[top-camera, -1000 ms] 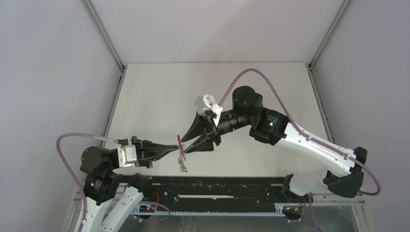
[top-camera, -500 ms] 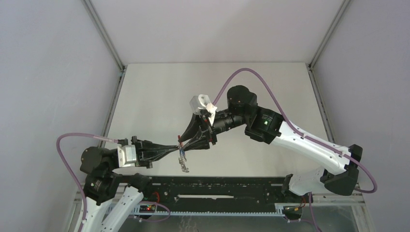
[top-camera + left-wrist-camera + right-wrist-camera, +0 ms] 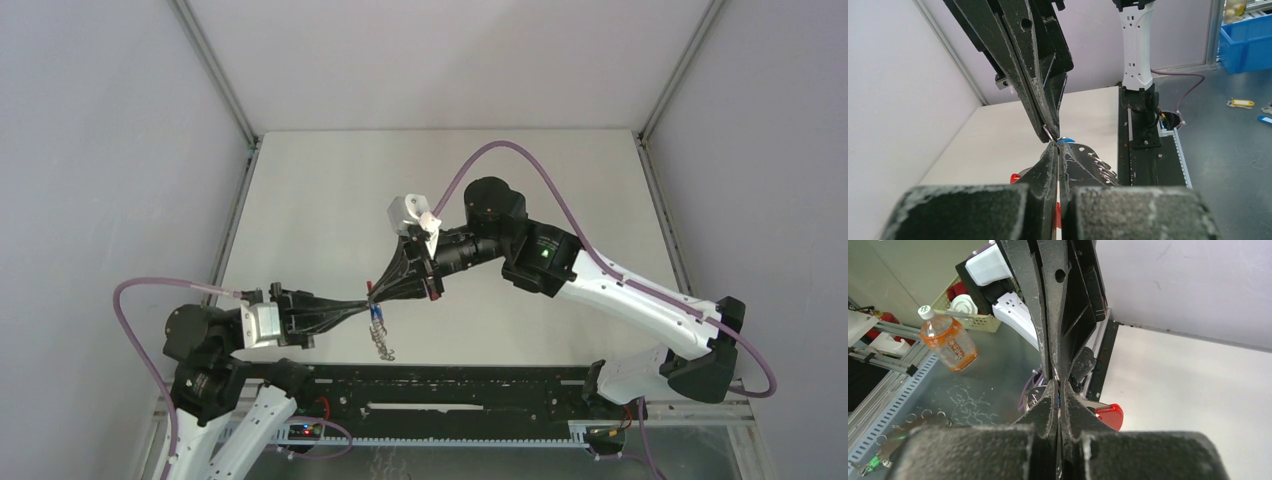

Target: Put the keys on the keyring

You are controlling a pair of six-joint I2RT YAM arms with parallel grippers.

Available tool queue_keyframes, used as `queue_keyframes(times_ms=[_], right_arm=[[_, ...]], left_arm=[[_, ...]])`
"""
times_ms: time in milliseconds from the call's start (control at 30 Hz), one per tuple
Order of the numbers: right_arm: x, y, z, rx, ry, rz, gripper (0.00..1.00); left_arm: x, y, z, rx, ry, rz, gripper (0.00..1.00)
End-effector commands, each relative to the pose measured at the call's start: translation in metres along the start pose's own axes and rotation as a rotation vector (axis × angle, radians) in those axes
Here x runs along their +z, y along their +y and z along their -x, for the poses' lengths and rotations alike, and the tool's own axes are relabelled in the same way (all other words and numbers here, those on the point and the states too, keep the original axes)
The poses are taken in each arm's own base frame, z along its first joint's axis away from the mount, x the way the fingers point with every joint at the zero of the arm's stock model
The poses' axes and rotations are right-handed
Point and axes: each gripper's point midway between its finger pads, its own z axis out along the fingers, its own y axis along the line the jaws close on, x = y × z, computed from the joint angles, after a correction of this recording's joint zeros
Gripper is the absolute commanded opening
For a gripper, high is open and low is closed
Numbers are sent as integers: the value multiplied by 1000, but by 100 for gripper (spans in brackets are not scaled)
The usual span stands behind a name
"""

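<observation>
The keyring [image 3: 380, 340], a grey metal cluster of rings, hangs above the table's near middle. Its red tag [image 3: 1015, 177] [image 3: 1110, 415] shows beside the finger pads. My left gripper [image 3: 366, 302] [image 3: 1055, 146] is shut on the keyring, with red showing between its jaws. My right gripper [image 3: 374, 294] [image 3: 1055, 386] meets it tip to tip from the other side. It is shut on a thin wire loop of the keyring [image 3: 1048, 133]. A key with a blue head [image 3: 376, 316] [image 3: 1066, 141] hangs right at the two tips, partly hidden by the fingers.
A black rail [image 3: 450, 385] runs along the table's near edge, just below the hanging cluster. Grey walls close the table on both sides and at the back. Off the table I see an orange drink bottle [image 3: 948, 342] and a blue bin [image 3: 1248, 42].
My right gripper has moved left up to the left gripper's tips and gone from open to shut. The cluster has swung slightly. The left gripper has stayed shut in place.
</observation>
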Motion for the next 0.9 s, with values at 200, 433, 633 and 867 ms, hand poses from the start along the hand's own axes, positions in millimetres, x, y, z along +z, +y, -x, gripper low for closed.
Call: queue_keyframes(times_ms=[200, 433, 633, 867], right_arm=[[-3, 2, 5, -41, 114, -127, 0], [-1, -2, -14, -76, 311, -208, 0], [-1, -8, -25, -84, 421, -249, 0], [1, -11, -27, -106, 469, -271, 0]], left_arm=[[-3, 12, -16, 15, 110, 42, 22], [-4, 1, -22, -28, 177, -39, 27], [-9, -17, -19, -30, 222, -152, 27], [-15, -26, -24, -49, 262, -184, 34]])
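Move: The keyring is already between both hands, whose fingertips meet at its upper edge. Its middle lies about 3 cm back and 4 cm below the left fingertips, 1 cm to their right; from the right fingertips it is about 3 cm back, 5 cm below and level sideways. The blue key hangs close by: 1 cm back, 1 cm right and 2 cm below the left hand, and 1 cm back, level sideways and 3 cm below the right. The keyring passes to the right hand, which keeps its pinch on a small wire loop at the top and sinks about 3.5 cm, fingers tipping down some 25 degrees with a slight clockwise turn. The left fingers let go of it, opening about a third, while that hand lowers some 4 cm, drifting forward and back again, and tips its fingers down. ##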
